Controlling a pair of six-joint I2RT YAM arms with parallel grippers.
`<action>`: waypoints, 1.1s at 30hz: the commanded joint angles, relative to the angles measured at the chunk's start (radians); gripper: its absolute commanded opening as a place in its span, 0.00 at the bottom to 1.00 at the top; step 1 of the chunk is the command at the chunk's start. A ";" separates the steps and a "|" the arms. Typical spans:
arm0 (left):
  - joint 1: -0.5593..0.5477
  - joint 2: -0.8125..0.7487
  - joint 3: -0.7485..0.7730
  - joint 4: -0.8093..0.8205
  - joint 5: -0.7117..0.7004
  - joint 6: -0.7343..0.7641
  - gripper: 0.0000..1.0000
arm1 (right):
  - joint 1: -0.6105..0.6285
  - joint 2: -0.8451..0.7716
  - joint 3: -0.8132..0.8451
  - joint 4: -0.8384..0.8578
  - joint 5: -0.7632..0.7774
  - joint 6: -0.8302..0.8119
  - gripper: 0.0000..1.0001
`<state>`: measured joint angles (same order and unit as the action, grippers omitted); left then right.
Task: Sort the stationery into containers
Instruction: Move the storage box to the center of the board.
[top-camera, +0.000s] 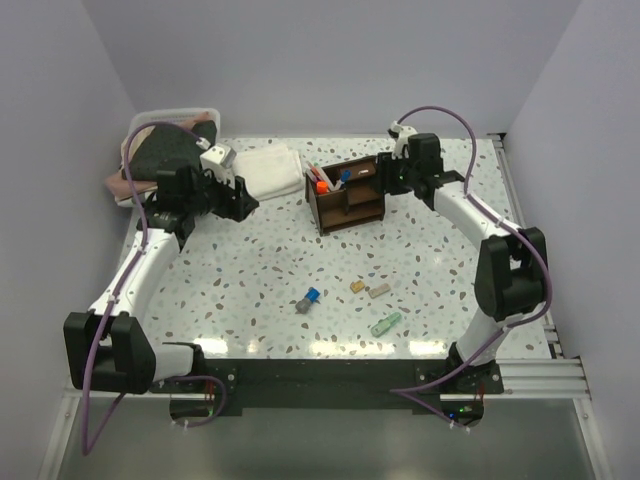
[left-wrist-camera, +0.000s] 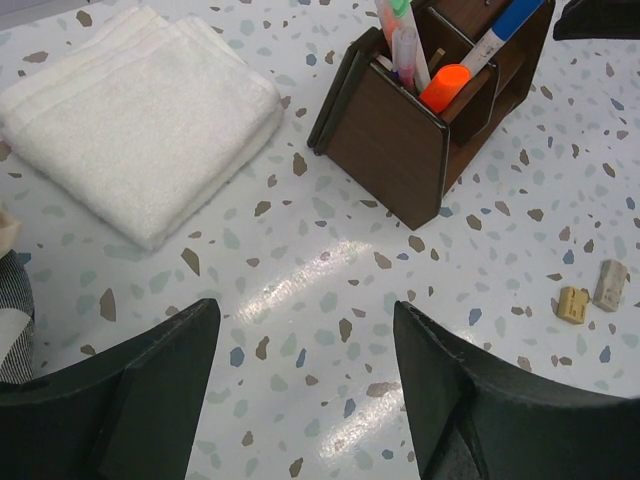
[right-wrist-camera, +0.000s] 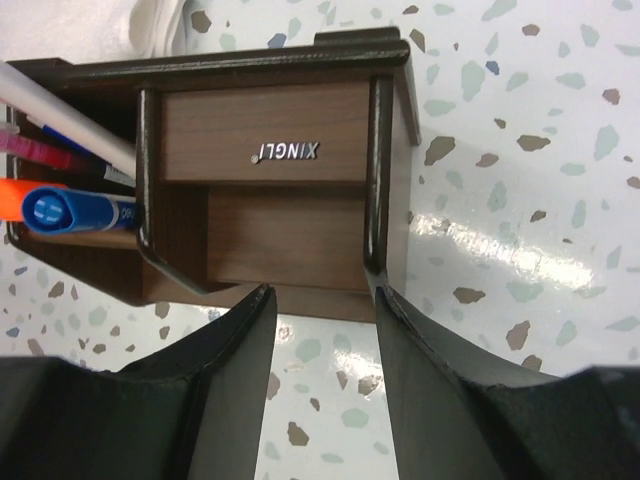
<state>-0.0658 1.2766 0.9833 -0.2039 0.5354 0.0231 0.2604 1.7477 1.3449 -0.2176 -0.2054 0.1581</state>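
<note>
The dark brown wooden organiser (top-camera: 348, 198) (left-wrist-camera: 390, 150) (right-wrist-camera: 270, 150) stands at the back middle of the table. Its tall section holds an orange highlighter (left-wrist-camera: 445, 87), a blue-capped marker (right-wrist-camera: 70, 210) and thin pens. My right gripper (top-camera: 388, 176) (right-wrist-camera: 322, 288) hovers open and empty just off the organiser's low compartments. To the organiser's left, above bare table, my left gripper (top-camera: 243, 203) (left-wrist-camera: 305, 305) is open and empty. Loose on the table in front lie a blue-grey bit (top-camera: 308, 300), a tan bit (top-camera: 357, 286) (left-wrist-camera: 573, 303), a beige bit (top-camera: 380, 290) (left-wrist-camera: 610, 284) and a green bit (top-camera: 386, 323).
A folded white towel (top-camera: 268, 170) (left-wrist-camera: 140, 120) lies left of the organiser. A white bin (top-camera: 175, 113) of folded clothes sits at the back left corner, behind my left arm. White walls close in the table on three sides.
</note>
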 joint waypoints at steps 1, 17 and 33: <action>0.001 -0.022 -0.011 0.040 0.021 0.012 0.75 | 0.005 -0.062 -0.032 0.014 -0.042 0.037 0.48; 0.001 -0.043 -0.038 0.040 0.046 0.012 0.74 | -0.018 -0.117 -0.032 0.014 0.002 -0.011 0.07; 0.003 -0.036 -0.028 0.032 0.043 0.031 0.73 | -0.087 0.077 0.108 0.064 0.037 -0.026 0.00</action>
<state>-0.0658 1.2537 0.9443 -0.1925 0.5663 0.0265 0.1719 1.7798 1.3880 -0.1955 -0.1665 0.1528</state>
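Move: The storage box's middle is about 8 cm to the right hand's left, 2 cm ahead and some 5 cm lower; the half-open fingers are at its right front edge. The white towel lies some 18 cm farther left than the box and 5 cm farther out. The yellow eraser is roughly 20 cm back and 5 cm left of the right hand. From the idle left hand, the box is about 19 cm right, 5 cm ahead and 11 cm below. Backing off and sinking about 2 cm from the storage box's right front edge, the right hand then rises some 3 cm while its fingers shut fully. It swings about 5 cm to the right, clear of the box, then pushes forward about 5 cm beside the right end, turning slightly clockwise and dipping a little. ##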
